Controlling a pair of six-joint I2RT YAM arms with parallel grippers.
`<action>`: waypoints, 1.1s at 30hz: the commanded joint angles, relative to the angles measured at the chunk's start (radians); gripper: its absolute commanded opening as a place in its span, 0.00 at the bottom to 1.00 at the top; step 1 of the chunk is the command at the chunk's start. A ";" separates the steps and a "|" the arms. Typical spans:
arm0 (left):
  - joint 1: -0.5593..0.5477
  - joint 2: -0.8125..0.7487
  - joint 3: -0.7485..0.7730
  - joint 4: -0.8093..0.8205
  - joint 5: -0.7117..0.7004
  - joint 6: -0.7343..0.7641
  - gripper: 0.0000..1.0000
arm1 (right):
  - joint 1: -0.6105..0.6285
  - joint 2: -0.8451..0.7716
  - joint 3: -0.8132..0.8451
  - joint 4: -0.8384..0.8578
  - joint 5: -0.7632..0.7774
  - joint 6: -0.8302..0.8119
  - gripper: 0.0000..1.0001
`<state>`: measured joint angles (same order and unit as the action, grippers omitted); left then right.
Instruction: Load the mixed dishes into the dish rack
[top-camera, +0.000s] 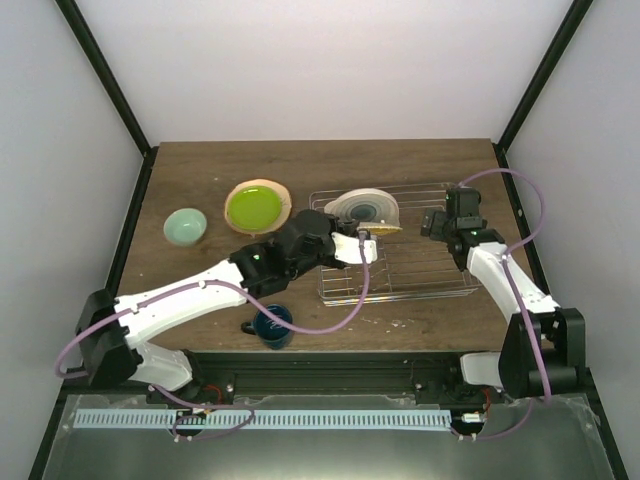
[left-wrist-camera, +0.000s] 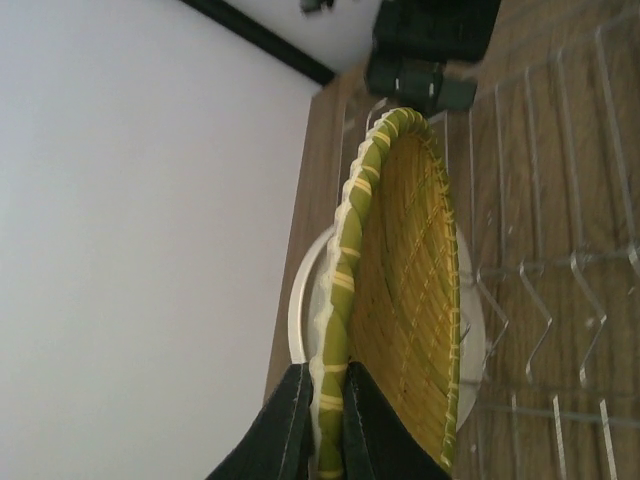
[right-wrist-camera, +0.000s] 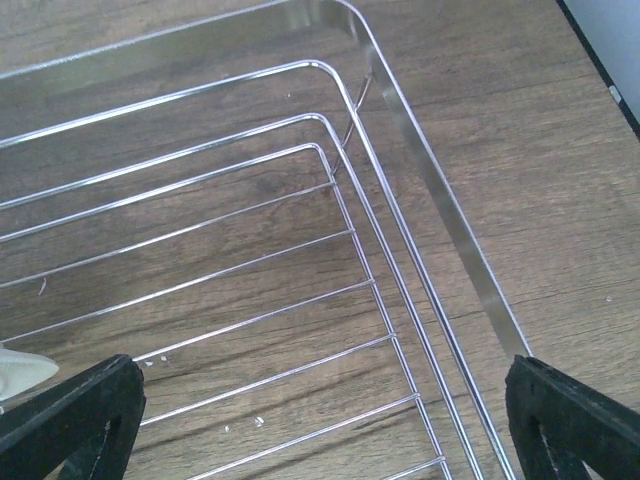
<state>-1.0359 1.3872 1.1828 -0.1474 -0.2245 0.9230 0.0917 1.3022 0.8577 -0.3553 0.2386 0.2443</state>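
Observation:
My left gripper is shut on the rim of a yellow-orange woven plate with a green edge and holds it upright in the air above the silver wire dish rack. It shows in the top view too. A cream plate with teal rings stands right behind it in the rack. My right gripper is open and empty above the rack's right end. A lime green plate lies on a tan plate left of the rack.
A pale mint bowl sits at the left of the table. A dark blue mug stands near the front edge, under my left arm. The rack's upright tines run to the right of the held plate.

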 joint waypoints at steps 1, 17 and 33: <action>0.000 0.034 0.012 0.105 -0.135 0.122 0.00 | -0.004 -0.039 0.029 0.015 0.021 0.002 1.00; 0.029 0.200 0.117 0.111 -0.081 0.001 0.00 | -0.005 -0.026 0.030 0.015 0.015 -0.003 1.00; 0.036 0.287 0.102 0.133 -0.053 -0.071 0.00 | -0.005 -0.025 0.019 0.023 0.005 -0.003 1.00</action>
<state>-0.9989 1.6577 1.2694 -0.0643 -0.3103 0.8917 0.0917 1.2823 0.8577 -0.3504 0.2390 0.2440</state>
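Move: The yellow plate is already upright in the left fingers. The rack slot it is meant for lies about 11 cm ahead of the left hand, 5 cm to its right and some 22 cm below. The white plate standing in the rack is about 15 cm ahead, 2 cm right and 20 cm down; the blue mug is roughly 9 cm back, 18 cm left and 25 cm down. From the right hand the slot is about level ahead, 18 cm left and 7 cm below. The yellow plate, still pinched by its rim and kept on edge, is carried by the left hand down and forward into the rack's prong area, just on the near side of the white plate, about 6 cm each way with some 3 cm to the right. The descent eases off midway while the hand goes on forward, then resumes; the wrist turns slightly counter-clockwise, under 10 degrees, and the grip stays shut. ##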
